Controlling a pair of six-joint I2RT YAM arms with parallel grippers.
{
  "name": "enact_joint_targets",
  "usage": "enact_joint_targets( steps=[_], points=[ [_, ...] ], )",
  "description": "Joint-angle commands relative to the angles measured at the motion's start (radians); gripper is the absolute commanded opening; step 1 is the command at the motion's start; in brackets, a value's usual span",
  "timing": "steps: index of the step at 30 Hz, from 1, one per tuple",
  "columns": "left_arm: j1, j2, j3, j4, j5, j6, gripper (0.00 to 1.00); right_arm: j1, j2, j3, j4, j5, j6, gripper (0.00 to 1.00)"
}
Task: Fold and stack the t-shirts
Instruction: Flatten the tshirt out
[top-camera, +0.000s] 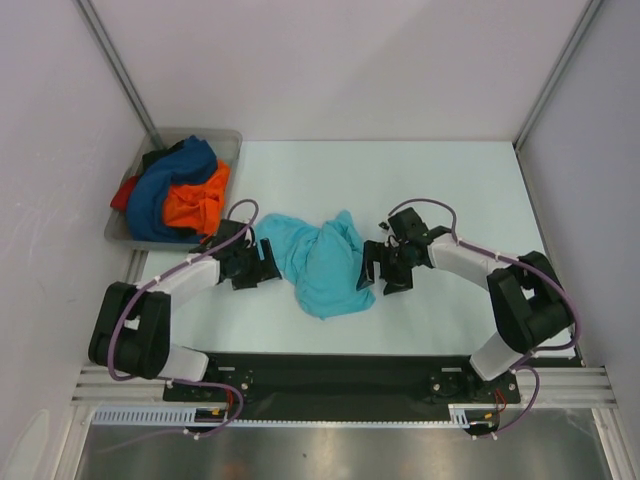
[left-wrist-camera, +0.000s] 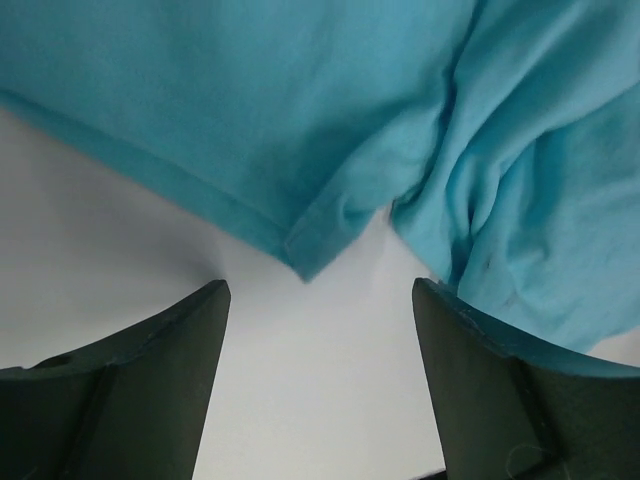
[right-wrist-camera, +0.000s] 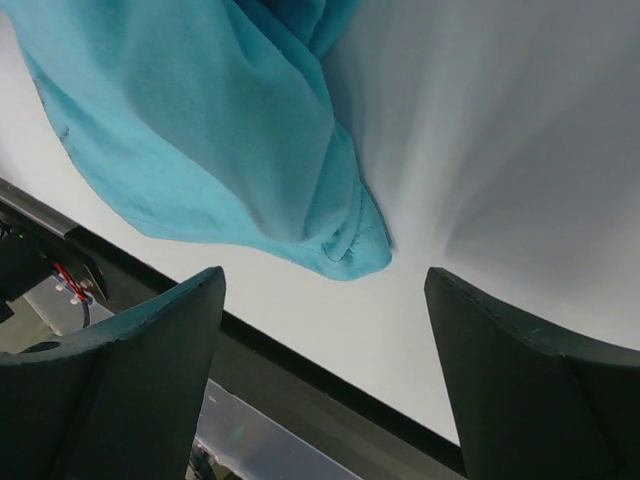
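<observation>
A turquoise t-shirt (top-camera: 322, 258) lies crumpled on the white table between the two arms. My left gripper (top-camera: 268, 262) stands open at its left edge; in the left wrist view a hemmed corner of the turquoise t-shirt (left-wrist-camera: 310, 250) points toward the gap between the fingers, with nothing between them. My right gripper (top-camera: 378, 270) is open at the shirt's right side; in the right wrist view a bunched corner of the turquoise t-shirt (right-wrist-camera: 345, 245) lies just ahead of the open fingers. Dark blue (top-camera: 170, 190), orange (top-camera: 197, 203) and red (top-camera: 124, 193) t-shirts are piled in the tray.
The grey tray (top-camera: 225, 137) sits at the back left corner of the table. White walls close in on three sides. A black rail (top-camera: 330, 380) with the arm bases runs along the near edge, also seen as the black rail (right-wrist-camera: 330, 370) below the right gripper.
</observation>
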Motion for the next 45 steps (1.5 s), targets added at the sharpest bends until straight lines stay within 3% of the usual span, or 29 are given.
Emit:
enact_joint_targets(
  steps=[1,7,10,12,15,16,17,18,24,29,35,41,45],
  points=[
    [0.004,0.041,0.057,0.056,-0.004,0.04,0.79,0.018,0.026,0.022,0.036,0.002,-0.042,0.86],
    [0.004,0.128,0.129,0.041,-0.028,0.066,0.76,0.034,0.076,0.037,0.056,0.013,-0.041,0.74],
    [0.004,0.173,0.155,0.044,0.002,0.068,0.6,0.037,0.102,0.048,0.062,0.014,-0.027,0.65],
    [0.004,0.181,0.164,0.039,0.007,0.066,0.44,0.035,0.106,0.048,0.062,0.04,-0.016,0.6],
    [0.004,0.147,0.175,0.005,-0.025,0.08,0.18,0.037,0.106,0.057,0.053,0.112,-0.005,0.35],
    [0.004,0.129,0.179,-0.017,-0.036,0.083,0.12,0.034,0.106,0.074,0.048,0.161,-0.004,0.13],
    [0.004,0.113,0.182,-0.031,-0.057,0.091,0.0,0.034,0.106,0.086,0.032,0.201,-0.004,0.03],
    [0.004,0.096,0.187,-0.05,-0.071,0.094,0.0,0.034,0.103,0.103,-0.014,0.244,0.004,0.0],
    [0.004,-0.164,0.256,-0.208,-0.212,0.123,0.0,0.029,-0.007,0.265,-0.226,0.47,-0.047,0.0],
    [0.007,-0.362,0.441,-0.349,-0.391,0.186,0.0,0.019,-0.14,0.431,-0.383,0.609,-0.135,0.0],
    [0.006,-0.404,0.676,-0.433,-0.499,0.216,0.0,-0.066,-0.229,0.663,-0.495,0.59,-0.192,0.0],
    [-0.033,-0.413,0.871,-0.449,-0.521,0.243,0.0,-0.129,-0.324,0.887,-0.588,0.609,-0.208,0.0],
    [-0.059,-0.45,0.932,-0.455,-0.548,0.273,0.01,-0.13,-0.429,0.895,-0.648,0.603,-0.179,0.0]
  ],
)
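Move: For my left hand, the turquoise t-shirt's left corner lies about 4 cm ahead, 1 cm right and 1 cm below. For my right hand, its near-right corner is about level fore and aft, 1 cm left and 3 cm below. The shirt's crumpled middle is some 13 cm right and 1 cm ahead of my left hand, 11 cm left and 3 cm ahead of my right. The orange shirt in the bin sits roughly 16 cm ahead and 14 cm left of my left hand. I slide my left hand about 4 cm forward onto the t-shirt's left corner while my right sinks onto the near-right one, and both close and pinch the cloth. Then I lift both steeply, nearly 40 cm, spreading them some 20 cm wider, the right going forward and then partly back, as both wrists tip up about 50 degrees. ##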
